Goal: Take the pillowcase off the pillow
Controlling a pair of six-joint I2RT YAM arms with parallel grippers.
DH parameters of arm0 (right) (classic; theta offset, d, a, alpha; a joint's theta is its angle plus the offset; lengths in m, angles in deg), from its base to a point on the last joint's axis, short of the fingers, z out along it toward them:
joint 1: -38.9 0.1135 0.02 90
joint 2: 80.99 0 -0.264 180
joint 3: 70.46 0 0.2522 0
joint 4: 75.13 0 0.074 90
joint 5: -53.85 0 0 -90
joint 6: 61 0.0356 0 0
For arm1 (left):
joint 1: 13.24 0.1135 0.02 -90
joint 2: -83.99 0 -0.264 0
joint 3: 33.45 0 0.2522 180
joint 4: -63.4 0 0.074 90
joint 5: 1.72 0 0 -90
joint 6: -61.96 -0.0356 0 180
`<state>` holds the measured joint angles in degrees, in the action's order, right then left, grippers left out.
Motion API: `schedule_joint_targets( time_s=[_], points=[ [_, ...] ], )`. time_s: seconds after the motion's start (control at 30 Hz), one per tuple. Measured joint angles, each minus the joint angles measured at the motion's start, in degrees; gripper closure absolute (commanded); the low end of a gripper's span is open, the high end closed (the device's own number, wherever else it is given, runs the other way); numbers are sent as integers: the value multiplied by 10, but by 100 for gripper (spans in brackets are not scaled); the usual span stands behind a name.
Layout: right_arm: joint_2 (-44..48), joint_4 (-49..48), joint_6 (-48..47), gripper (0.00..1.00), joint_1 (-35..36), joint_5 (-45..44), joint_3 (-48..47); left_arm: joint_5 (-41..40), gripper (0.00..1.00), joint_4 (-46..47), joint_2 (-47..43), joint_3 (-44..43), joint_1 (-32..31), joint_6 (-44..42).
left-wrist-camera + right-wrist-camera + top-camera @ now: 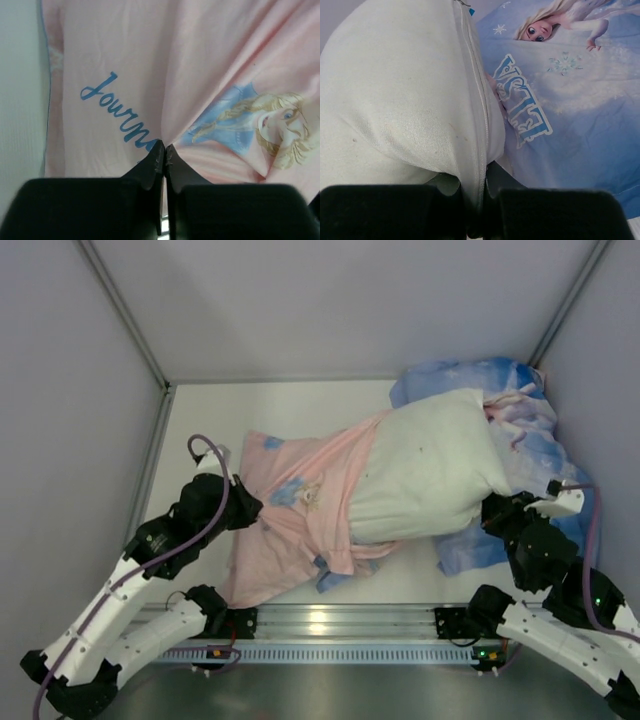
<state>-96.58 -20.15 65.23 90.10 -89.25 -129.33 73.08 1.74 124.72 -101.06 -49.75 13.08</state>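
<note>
The pillowcase (295,515) lies pink side up on the left, still around the left end of the white pillow (430,465). My left gripper (248,508) is shut on the pillowcase's left part. In the left wrist view the pink fabric (125,65) puckers into the shut gripper (164,147), beside blue "Journ" lettering and an Elsa print. My right gripper (492,512) is shut on the pillow's lower right corner. In the right wrist view the pillow's (400,95) zipped seam runs down between the fingers of the gripper (476,175).
A second blue Elsa-print case (535,435) lies bunched under and behind the pillow at the right wall; it also shows with "ELSA" lettering in the right wrist view (570,110). Grey walls close in on three sides. A metal rail (340,620) runs along the near edge.
</note>
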Motion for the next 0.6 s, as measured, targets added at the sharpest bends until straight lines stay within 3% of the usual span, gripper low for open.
schedule_joint_targets(
  time_s=[0.07,0.1,0.3,0.6],
  points=[
    [-14,7,9,100,0,-6,0,32,20,18,16,1,1,-23],
    [-24,11,16,100,0,-10,0,48,1,27,25,1,2,-32],
    [-143,73,64,100,-6,-40,-31,80,1,60,91,29,3,-36],
    [-308,82,63,100,-66,-25,-93,83,1,63,76,83,4,-5]
  ],
)
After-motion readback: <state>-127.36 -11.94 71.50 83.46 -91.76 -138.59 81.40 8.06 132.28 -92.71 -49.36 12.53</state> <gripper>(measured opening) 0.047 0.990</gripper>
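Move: The left fingers are shut on a pinch of the pillowcase; its middle lies some 8 cm to their right, straight across, and about 13 cm below. The bare white pillow's middle is around 32 cm to the right of this hand and 7 cm farther out. The right hand grips the pillow's near right corner: the pillow's middle lies about 9 cm left, 6 cm ahead and 8 cm below, with the blue pillow roughly 7 cm right, 7 cm ahead and 22 cm down. The left hand opens wide at once and lets go of its pinch of pillowcase, shifting about 3 cm to the right and then sinking some 7 cm with its fingers tipping a little farther down, so that they end spread over the pink cloth around the "Journey" print. The right hand keeps its grip on the pillow's corner and carries it about 5 cm forward, 4 cm down and slightly left, towards the pillow's body, while the fingers tip down and the hand rolls and turns somewhat clockwise. ##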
